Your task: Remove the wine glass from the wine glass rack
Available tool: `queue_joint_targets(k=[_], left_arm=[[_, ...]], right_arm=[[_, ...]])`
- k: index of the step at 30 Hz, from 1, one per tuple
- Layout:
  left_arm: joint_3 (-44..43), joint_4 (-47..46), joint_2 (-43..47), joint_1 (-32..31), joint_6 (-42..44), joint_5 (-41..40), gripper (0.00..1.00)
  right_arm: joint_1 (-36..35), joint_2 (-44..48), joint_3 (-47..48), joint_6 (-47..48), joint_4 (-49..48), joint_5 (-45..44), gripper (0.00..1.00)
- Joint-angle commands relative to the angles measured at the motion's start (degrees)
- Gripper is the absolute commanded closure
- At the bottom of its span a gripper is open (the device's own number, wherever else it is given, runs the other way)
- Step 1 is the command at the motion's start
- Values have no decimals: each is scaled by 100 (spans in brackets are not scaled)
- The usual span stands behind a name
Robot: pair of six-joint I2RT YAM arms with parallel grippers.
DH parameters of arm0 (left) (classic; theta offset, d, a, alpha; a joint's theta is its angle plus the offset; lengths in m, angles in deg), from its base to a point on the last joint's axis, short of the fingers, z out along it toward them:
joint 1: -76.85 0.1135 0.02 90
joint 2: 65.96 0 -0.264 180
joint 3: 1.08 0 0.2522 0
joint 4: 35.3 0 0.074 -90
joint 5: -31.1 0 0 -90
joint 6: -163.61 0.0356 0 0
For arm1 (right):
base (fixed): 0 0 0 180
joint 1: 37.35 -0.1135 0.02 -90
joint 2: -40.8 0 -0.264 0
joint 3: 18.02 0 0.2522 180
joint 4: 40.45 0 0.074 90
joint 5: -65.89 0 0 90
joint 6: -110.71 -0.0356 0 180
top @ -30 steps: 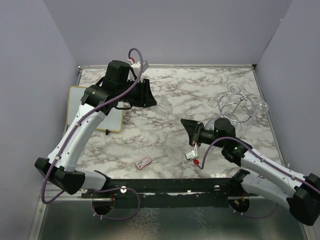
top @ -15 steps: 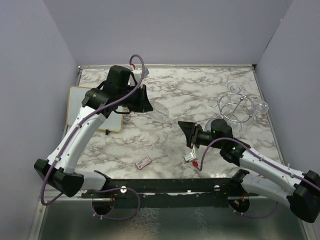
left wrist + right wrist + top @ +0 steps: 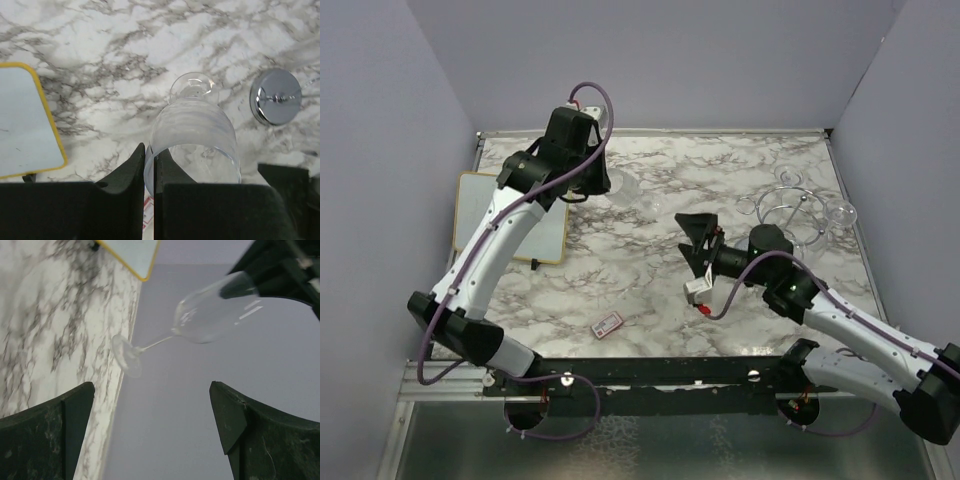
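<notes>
A clear wine glass (image 3: 192, 132) hangs tilted above the marble, foot (image 3: 192, 85) pointing away. My left gripper (image 3: 149, 150) is shut on the wall of its bowl at the rim, one finger inside and one outside. From above, the left gripper (image 3: 597, 180) holds the faint glass (image 3: 622, 187) near the back left. The right wrist view shows the same glass (image 3: 215, 307) up in the air. My right gripper (image 3: 152, 415) is open and empty, apart from the glass. The chrome wine glass rack (image 3: 790, 212) stands at the right; its disc base (image 3: 275, 96) also shows.
A yellow-framed whiteboard (image 3: 510, 215) lies at the left edge of the table. Another clear glass (image 3: 840, 212) sits at the rack's right side. A small red and white tag (image 3: 608, 324) lies near the front. Grey walls close in the back and both sides.
My right gripper has opened wide and shifted slightly back. The left gripper has closed on the glass's rim and carried it toward the back left.
</notes>
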Motion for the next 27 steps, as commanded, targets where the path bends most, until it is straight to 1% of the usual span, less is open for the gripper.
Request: queue_joint_targets(k=[1, 3, 5, 7, 9, 10, 12, 15, 19, 23, 27], left_arm=[[-800, -252, -924, 24, 136, -1293, 100], [-1260, -255, -1440, 26, 259, -1457, 100], [-1773, -254, -2073, 31, 416, -1600, 100], [-2349, -192, -2671, 87, 546, -1653, 100], [-3049, 54, -3296, 181, 581, -1485, 100], [-3389, 178, -3570, 216, 600, -1477, 100], [-3969, 403, -4062, 293, 625, -1575, 100], [-4390, 505, -4479, 420, 684, -1740, 100], [-4483, 508, -4721, 617, 738, -1698, 100], [-4378, 518, -4829, 717, 842, -1736, 100], [-4390, 534, -4922, 747, 934, -1835, 100]], right_arm=[[-34, -106, 874, -3696, -1578, -221, 0], [-34, -361, 1420, -4974, -1878, -964, 0], [-34, -650, 2087, -5763, -1802, -1674, 0], [-34, -985, 2802, -6506, -1630, -2607, 0], [-34, -1444, 3625, -7168, -1207, -3756, 0], [-33, -1686, 4130, -7408, -846, -4292, 0], [-34, -2094, 5046, -7582, -17, -5093, 0], [-32, -2392, 5813, -7746, 677, -5443, 0], [-25, -2488, 6324, -8146, 1235, -5615, 0], [-23, -2512, 6469, -8295, 1611, -5641, 0], [-26, -2367, 6294, -8379, 1550, -5576, 0]])
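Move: The left hand holds the wine glass by its bowl; the clear table it is bound for lies about 22 cm ahead, 3 cm left and some 30 cm below. The whiteboard is 15 cm ahead and 29 cm left, also 30 below; the rack is 3 cm ahead, 36 cm right and 20 below. From the right hand the glass is about 13 cm ahead, 12 cm left, 2 above. Left hand carries the glass some 20 cm forward and 12 down; open right hand rises nearly 30, also forward. ##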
